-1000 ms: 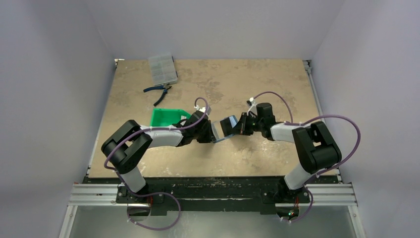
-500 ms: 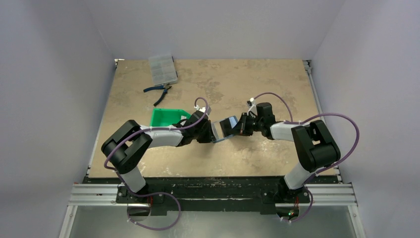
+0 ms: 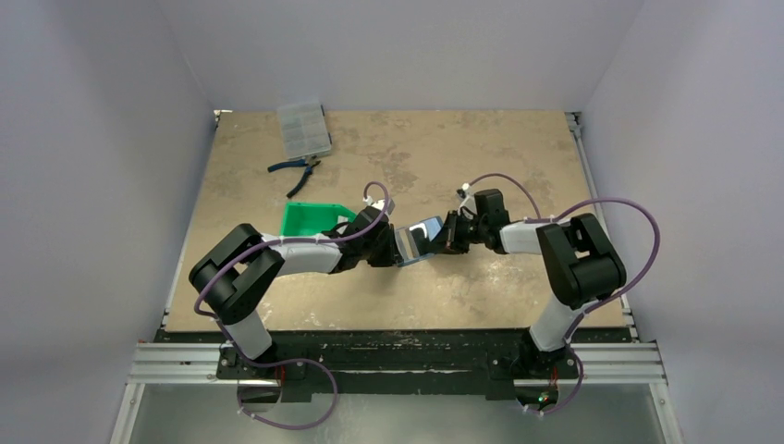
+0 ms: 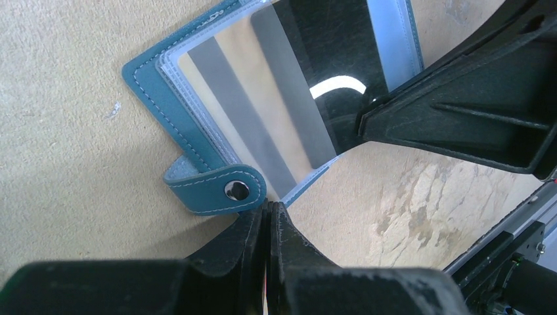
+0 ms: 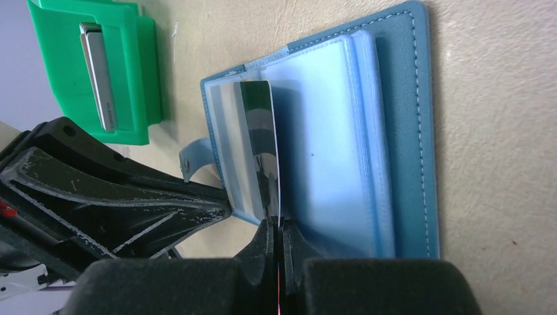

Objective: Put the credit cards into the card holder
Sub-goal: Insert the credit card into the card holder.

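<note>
The teal-blue card holder lies open on the table between both arms, its clasp tab pointing at the left wrist camera. My left gripper is shut on the near edge of the holder's left flap. My right gripper is shut on a thin credit card, seen edge-on and standing between the clear inner pockets. In the left wrist view that card looks shiny and mirror-like inside the pocket leaves. Another pale card sits in the green tray.
The green tray stands just left of the left gripper. Blue-handled pliers and a clear compartment box lie at the back left. White walls close in the table on three sides.
The right arm has crept a little to the left, pushing its card further into the holder. The left arm and the holder have stayed put.
</note>
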Tool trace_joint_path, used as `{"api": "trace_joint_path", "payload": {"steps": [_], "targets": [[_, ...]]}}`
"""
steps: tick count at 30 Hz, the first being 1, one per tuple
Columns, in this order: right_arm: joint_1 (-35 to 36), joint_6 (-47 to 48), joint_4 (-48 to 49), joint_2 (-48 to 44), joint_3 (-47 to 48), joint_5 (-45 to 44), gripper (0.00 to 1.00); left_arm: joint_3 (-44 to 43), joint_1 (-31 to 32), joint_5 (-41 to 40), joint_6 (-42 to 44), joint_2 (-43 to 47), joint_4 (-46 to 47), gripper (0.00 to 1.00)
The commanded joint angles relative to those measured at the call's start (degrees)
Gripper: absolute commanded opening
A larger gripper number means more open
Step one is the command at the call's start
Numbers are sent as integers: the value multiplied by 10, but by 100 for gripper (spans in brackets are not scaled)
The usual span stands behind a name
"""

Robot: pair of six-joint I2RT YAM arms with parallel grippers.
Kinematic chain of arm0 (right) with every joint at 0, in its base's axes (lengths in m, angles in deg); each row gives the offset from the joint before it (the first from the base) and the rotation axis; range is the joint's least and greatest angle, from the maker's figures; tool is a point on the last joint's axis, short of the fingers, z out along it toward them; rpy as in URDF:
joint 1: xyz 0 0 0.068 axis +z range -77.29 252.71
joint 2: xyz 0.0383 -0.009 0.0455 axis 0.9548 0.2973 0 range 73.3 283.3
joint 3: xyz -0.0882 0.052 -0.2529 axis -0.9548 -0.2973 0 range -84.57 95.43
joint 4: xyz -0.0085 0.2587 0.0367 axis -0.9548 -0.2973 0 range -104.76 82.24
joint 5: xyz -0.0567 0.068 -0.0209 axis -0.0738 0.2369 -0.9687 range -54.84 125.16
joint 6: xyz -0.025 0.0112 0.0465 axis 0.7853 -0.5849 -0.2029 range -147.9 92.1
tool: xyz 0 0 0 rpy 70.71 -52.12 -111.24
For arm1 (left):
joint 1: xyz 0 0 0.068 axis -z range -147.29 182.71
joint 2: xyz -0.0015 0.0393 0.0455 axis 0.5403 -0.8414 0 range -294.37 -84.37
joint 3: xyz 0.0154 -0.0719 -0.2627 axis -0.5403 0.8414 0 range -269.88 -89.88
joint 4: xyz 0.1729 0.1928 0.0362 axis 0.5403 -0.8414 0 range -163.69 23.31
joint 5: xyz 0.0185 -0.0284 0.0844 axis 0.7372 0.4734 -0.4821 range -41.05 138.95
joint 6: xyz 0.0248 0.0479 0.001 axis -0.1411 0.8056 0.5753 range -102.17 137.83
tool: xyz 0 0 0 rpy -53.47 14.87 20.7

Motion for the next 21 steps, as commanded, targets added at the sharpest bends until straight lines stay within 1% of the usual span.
{"api": "trace_joint_path", "payload": {"steps": [1, 6, 10, 14, 19, 21], "targets": [[7, 35, -59, 27, 2, 52, 0, 7, -12, -53, 45, -19, -75, 0], [13, 58, -61, 42, 20, 71, 0, -7, -13, -65, 66, -20, -96, 0], [33, 77, -75, 42, 43, 35, 0, -12, -12, -69, 71, -18, -101, 0], [52, 69, -75, 33, 53, -8, 11, -7, -13, -60, 63, -13, -89, 0], [52, 113, -135, -16, 55, -91, 34, 4, -12, -55, 54, -4, -81, 0], [52, 128, -154, -37, 54, -118, 40, 6, -12, -57, 55, 0, -83, 0]]}}
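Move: The card in the right fingers is already partly in its slot. The holder's left leaf, with the clear pocket, has its middle about 6 cm left of the right hand, 1 cm farther out and 2 cm lower; the right leaf's middle is only 1 cm left and 2 cm ahead. The snap strap is about 10 cm left and 2 cm back. From the left hand, the pocket's middle lies about 4 cm ahead, 3 cm right and 1 cm lower. Still pinching the dark card by its outer edge at the near end, the right hand pushes it left and a touch back, about 2 cm deeper into the clear pocket, turning some 5 to 10 degrees counter-clockwise; then its fingers part to about a third and let go of the card. The left hand keeps its closed grip on the holder's near left edge by the strap, practically in place. ##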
